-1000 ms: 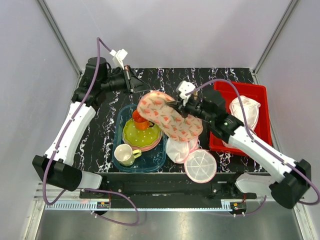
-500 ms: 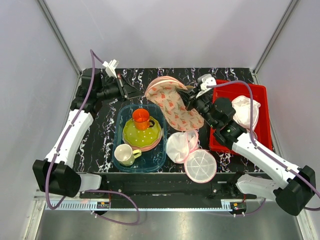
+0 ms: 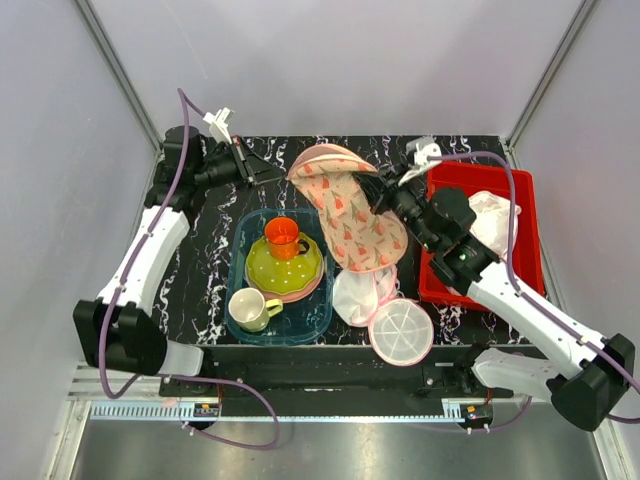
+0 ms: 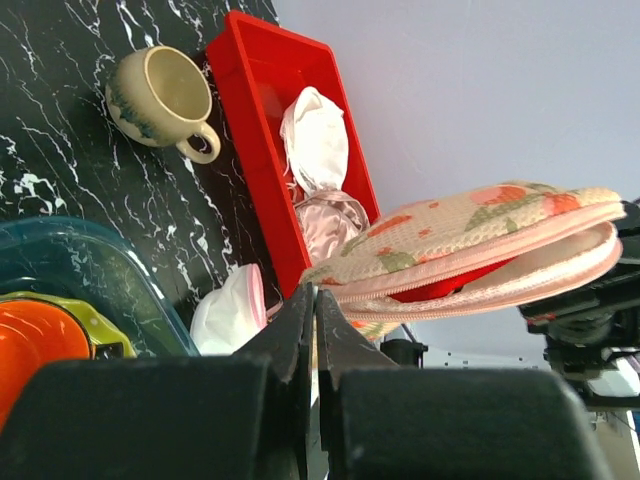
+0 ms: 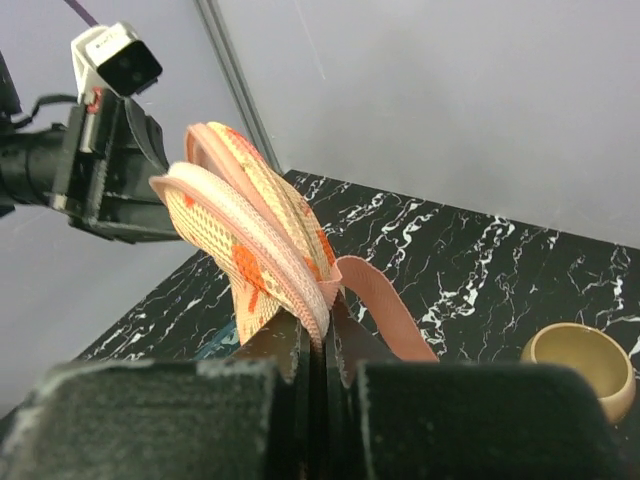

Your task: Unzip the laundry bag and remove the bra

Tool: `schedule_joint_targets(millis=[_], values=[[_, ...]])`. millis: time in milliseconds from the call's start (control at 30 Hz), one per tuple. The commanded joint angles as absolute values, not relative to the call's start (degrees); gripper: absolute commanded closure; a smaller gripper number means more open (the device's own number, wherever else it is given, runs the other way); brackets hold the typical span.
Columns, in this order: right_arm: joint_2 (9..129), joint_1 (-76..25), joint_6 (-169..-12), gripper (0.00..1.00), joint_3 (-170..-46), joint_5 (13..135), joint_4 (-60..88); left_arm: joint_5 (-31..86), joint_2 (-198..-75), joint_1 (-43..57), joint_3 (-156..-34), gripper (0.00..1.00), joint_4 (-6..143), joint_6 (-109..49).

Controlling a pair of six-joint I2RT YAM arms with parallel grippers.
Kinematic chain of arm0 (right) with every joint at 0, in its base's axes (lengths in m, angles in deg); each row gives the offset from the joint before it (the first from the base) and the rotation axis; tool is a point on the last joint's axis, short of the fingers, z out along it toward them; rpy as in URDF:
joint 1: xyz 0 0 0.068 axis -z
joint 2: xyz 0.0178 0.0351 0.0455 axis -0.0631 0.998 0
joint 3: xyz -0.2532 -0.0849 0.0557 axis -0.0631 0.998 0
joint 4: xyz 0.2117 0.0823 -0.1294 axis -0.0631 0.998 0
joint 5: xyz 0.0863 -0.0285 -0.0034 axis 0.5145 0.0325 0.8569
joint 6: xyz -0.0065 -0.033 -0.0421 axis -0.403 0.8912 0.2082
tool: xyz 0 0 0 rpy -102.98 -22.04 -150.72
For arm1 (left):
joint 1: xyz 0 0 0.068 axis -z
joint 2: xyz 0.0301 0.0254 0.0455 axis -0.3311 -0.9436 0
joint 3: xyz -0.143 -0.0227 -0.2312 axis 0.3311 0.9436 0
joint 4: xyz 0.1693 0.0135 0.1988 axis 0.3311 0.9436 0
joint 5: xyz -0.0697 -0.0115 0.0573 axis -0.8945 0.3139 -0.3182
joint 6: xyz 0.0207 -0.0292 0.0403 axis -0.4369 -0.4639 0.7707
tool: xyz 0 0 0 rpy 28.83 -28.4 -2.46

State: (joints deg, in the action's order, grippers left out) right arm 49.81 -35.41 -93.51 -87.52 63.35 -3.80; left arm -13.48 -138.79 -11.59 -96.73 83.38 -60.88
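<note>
The laundry bag [image 3: 350, 215] hangs in the air over the table's middle, held between both grippers. My right gripper [image 3: 376, 195] is shut on its pink zipper edge, seen close in the right wrist view [image 5: 320, 330] next to a pink strap loop [image 5: 385, 310]. My left gripper [image 3: 281, 177] is shut, and its tips [image 4: 316, 292] meet the bag's end where the two zipper lines join. The pull itself is hidden. In the left wrist view the bag [image 4: 470, 225] gapes open along the zipper. The bra does not show; the bag's inside is only partly seen.
A blue tray [image 3: 238, 255] holds a green plate [image 3: 275, 268], an orange cup [image 3: 283, 238] and a cream mug [image 3: 253, 310]. A white mesh pouch with a pink rim [image 3: 400, 332] lies at the front. A red bin [image 3: 432, 270] holds a white fabric bundle [image 3: 492, 222]. A beige cup [image 4: 160, 95] stands at the back.
The right gripper has lifted the bag and swung it back and to the right, off the tray. The bag has turned more upright. The left gripper has stayed at its end, shifting slightly.
</note>
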Motion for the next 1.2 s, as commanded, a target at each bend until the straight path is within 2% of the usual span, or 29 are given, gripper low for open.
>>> schedule_joint_targets(millis=[0,33,67,100,200,233,367,600,800,933,1167], values=[[52.4,-34.9,-101.2,1.0,-99.6,56.4,-0.5,-12.0,-143.2,-12.4,-98.8,1.0,83.0,-62.1],[55.0,-34.7,-103.3,1.0,-101.3,54.7,2.1,-11.7,-143.1,-12.3,-99.0,1.0,83.0,-62.3],[56.5,-34.7,-104.4,1.0,-105.1,54.1,4.8,-11.0,-142.5,-12.3,-99.4,0.94,83.8,-62.0],[59.9,-34.8,-105.6,1.0,-107.5,53.2,11.3,-8.4,-141.9,-12.3,-100.1,0.62,86.6,-61.3],[65.3,-34.7,-106.8,1.0,-113.2,51.2,18.6,-3.0,-138.3,-12.3,-102.4,0.36,91.5,-58.4],[66.9,-34.8,-109.2,1.0,-113.7,46.5,20.0,-0.5,-135.9,-12.0,-103.0,0.21,93.2,-56.6],[71.9,-34.7,-114.8,1.0,-120.0,42.5,30.5,0.8,-131.6,-10.5,-101.0,0.2,95.7,-54.9],[80.3,-34.7,-122.7,1.0,-127.2,42.9,40.3,3.0,-128.6,1.5,-94.4,0.2,95.8,-50.9],[85.8,-34.4,-131.3,1.0,-134.7,40.7,50.7,14.1,-124.4,12.2,-88.7,0.21,87.9,-56.9],[87.8,-33.6,-138.8,1.0,-139.1,41.6,56.3,19.0,-125.0,14.9,-87.2,0.2,85.9,-56.7],[91.3,-31.8,-145.3,1.0,-142.7,46.5,63.4,29.4,-129.6,23.9,-92.4,0.2,87.7,-53.0]])
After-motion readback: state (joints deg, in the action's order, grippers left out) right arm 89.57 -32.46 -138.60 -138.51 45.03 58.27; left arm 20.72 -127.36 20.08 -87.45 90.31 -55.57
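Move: The laundry bag hangs from the right fingers, its middle about 10 cm below that hand, 2 cm back and 1 cm left. From the left hand, shut at the zip's end, that middle lies some 12 cm right, 5 cm back and 6 cm below. The orange mug is almost under the left hand, 1 cm back, 2 cm left and 26 cm down; the tan mug is 10 cm ahead, 20 cm right and 27 cm down. The left hand dips slightly forward, opens wide to let go of the zip's end, then swings back about 10 cm and some 8 cm right, ending about 5 cm lower with its open fingers close to the bag's hanging body. Meanwhile the right hand keeps its pinch on the zip rim and carries the bag forward about 10 cm, then down 11 cm, tipping its fingers steeply downward and turning some 30 degrees clockwise. ##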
